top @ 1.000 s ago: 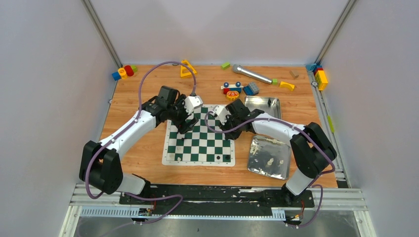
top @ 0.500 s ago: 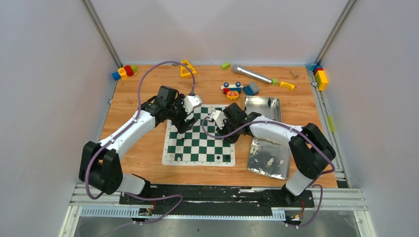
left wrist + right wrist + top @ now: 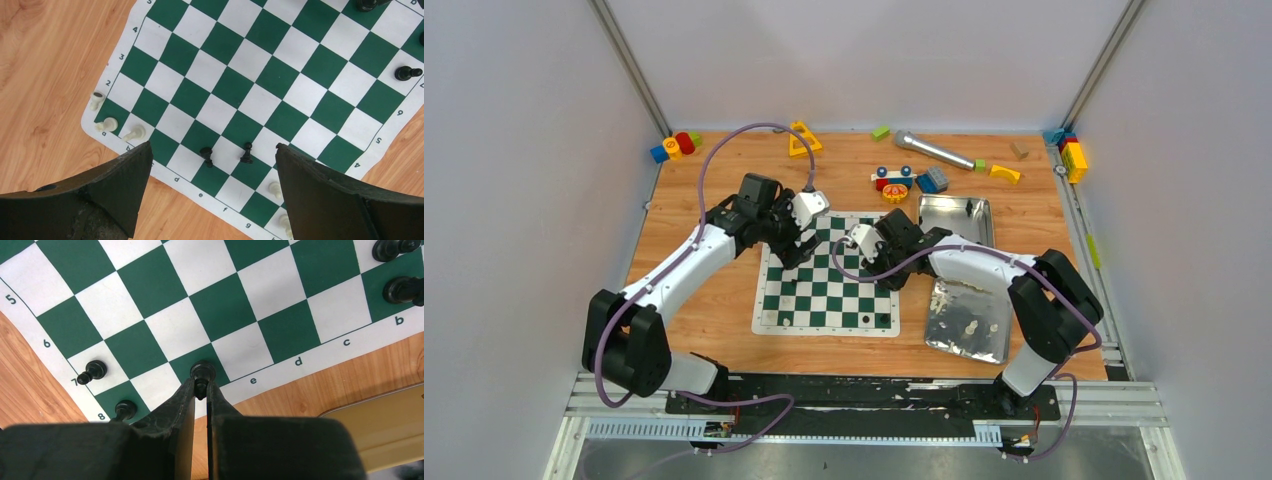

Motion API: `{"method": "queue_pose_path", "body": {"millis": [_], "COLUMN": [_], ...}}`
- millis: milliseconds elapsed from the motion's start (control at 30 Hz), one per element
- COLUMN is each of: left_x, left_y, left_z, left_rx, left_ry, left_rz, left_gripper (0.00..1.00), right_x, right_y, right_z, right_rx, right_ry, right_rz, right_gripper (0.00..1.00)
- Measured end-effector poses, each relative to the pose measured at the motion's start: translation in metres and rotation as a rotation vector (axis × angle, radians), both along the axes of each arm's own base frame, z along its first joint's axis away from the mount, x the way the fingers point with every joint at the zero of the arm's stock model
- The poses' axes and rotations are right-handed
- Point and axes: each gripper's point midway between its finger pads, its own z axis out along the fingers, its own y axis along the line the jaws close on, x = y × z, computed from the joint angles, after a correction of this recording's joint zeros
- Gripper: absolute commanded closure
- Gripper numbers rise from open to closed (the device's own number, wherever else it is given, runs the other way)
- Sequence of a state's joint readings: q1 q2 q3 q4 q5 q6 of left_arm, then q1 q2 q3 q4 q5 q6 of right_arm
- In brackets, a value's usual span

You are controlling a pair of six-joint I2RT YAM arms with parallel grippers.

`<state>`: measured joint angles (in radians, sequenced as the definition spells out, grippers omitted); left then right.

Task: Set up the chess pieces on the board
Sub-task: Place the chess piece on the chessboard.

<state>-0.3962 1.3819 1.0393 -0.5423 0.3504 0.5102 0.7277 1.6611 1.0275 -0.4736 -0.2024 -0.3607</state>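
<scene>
The green-and-white board [image 3: 829,292] lies mid-table. My right gripper [image 3: 200,385] is shut on a black chess piece [image 3: 202,372], whose base hangs over a green square at the board's edge by the letter e. Other black pieces [image 3: 92,371] [image 3: 124,409] stand in the corner by the numbers 7 and 8, and two more [image 3: 402,289] near the letter b. My left gripper [image 3: 212,146] hangs open above the board with nothing between its fingers. Below it stand two black pieces [image 3: 206,154] [image 3: 246,152]. Cream-white pieces [image 3: 107,124] [image 3: 135,133] stand at the board's corner.
Two silver tins sit right of the board, one farther back [image 3: 956,215] and one nearer [image 3: 969,320] holding small white pieces. Along the back of the table lie a silver microphone [image 3: 934,150], a yellow triangle [image 3: 804,140], a toy car [image 3: 892,180] and coloured blocks [image 3: 674,147] [image 3: 1072,155].
My right gripper has hardly moved at the board's right edge, still shut on the black piece. The left arm has hardly moved, still open.
</scene>
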Motion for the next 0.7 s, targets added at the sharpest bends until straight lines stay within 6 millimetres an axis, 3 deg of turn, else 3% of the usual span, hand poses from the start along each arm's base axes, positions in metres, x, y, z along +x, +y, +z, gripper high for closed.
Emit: {"method": "queue_pose_path", "body": {"millis": [233,400,533,700], "left_x": [0.003,0.007,0.01,0.011], "left_y": [0.006,0.013,0.019,0.023], "left_z": [-0.001,-0.001,-0.001,0.002], "left_rx": [0.01,0.014,0.015,0.012], "left_ry": [-0.004,-0.005,-0.006,-0.015], "left_rz": [0.019,0.043,0.064,0.076], "left_gripper": [0.0,0.0,0.0,0.0], "right_x": [-0.002,-0.003,-0.003,-0.004], "right_y": [0.001,0.001,0.001,0.0], "right_z": [-0.003,-0.007,-0.007,-0.008], "right_rx": [-0.009,-0.017,-0.018,-0.024], "right_ry": [0.006,0.013,0.012,0.014], "right_rz": [0.011,0.013,0.014,0.015], "right_gripper": [0.96,0.87,0.75,0.52]}}
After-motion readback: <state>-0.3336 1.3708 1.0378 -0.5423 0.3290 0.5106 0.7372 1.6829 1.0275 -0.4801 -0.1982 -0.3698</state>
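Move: The right hand grips a black chess piece by its head just over the f8 square, whose middle lies right under it, about 3 cm down. The black rook on h8 is some 6 cm back and level sideways, and the pawn on h7 is 6 cm back and 3 cm left. The black piece on b8 stands roughly 12 cm straight ahead. From the left hand, f8 lies some 17 cm right, 5 cm back and 12 cm below. Down, less than 1 cm, the right hand eases with the black piece onto f8, drawing back only slightly. It stops there and its fingers part to about two fifths of their opening, letting go of the head without rising away. Meanwhile the left hand, wide open, glides some 2.5 cm left and 1 cm forward above the board, away from f8. ##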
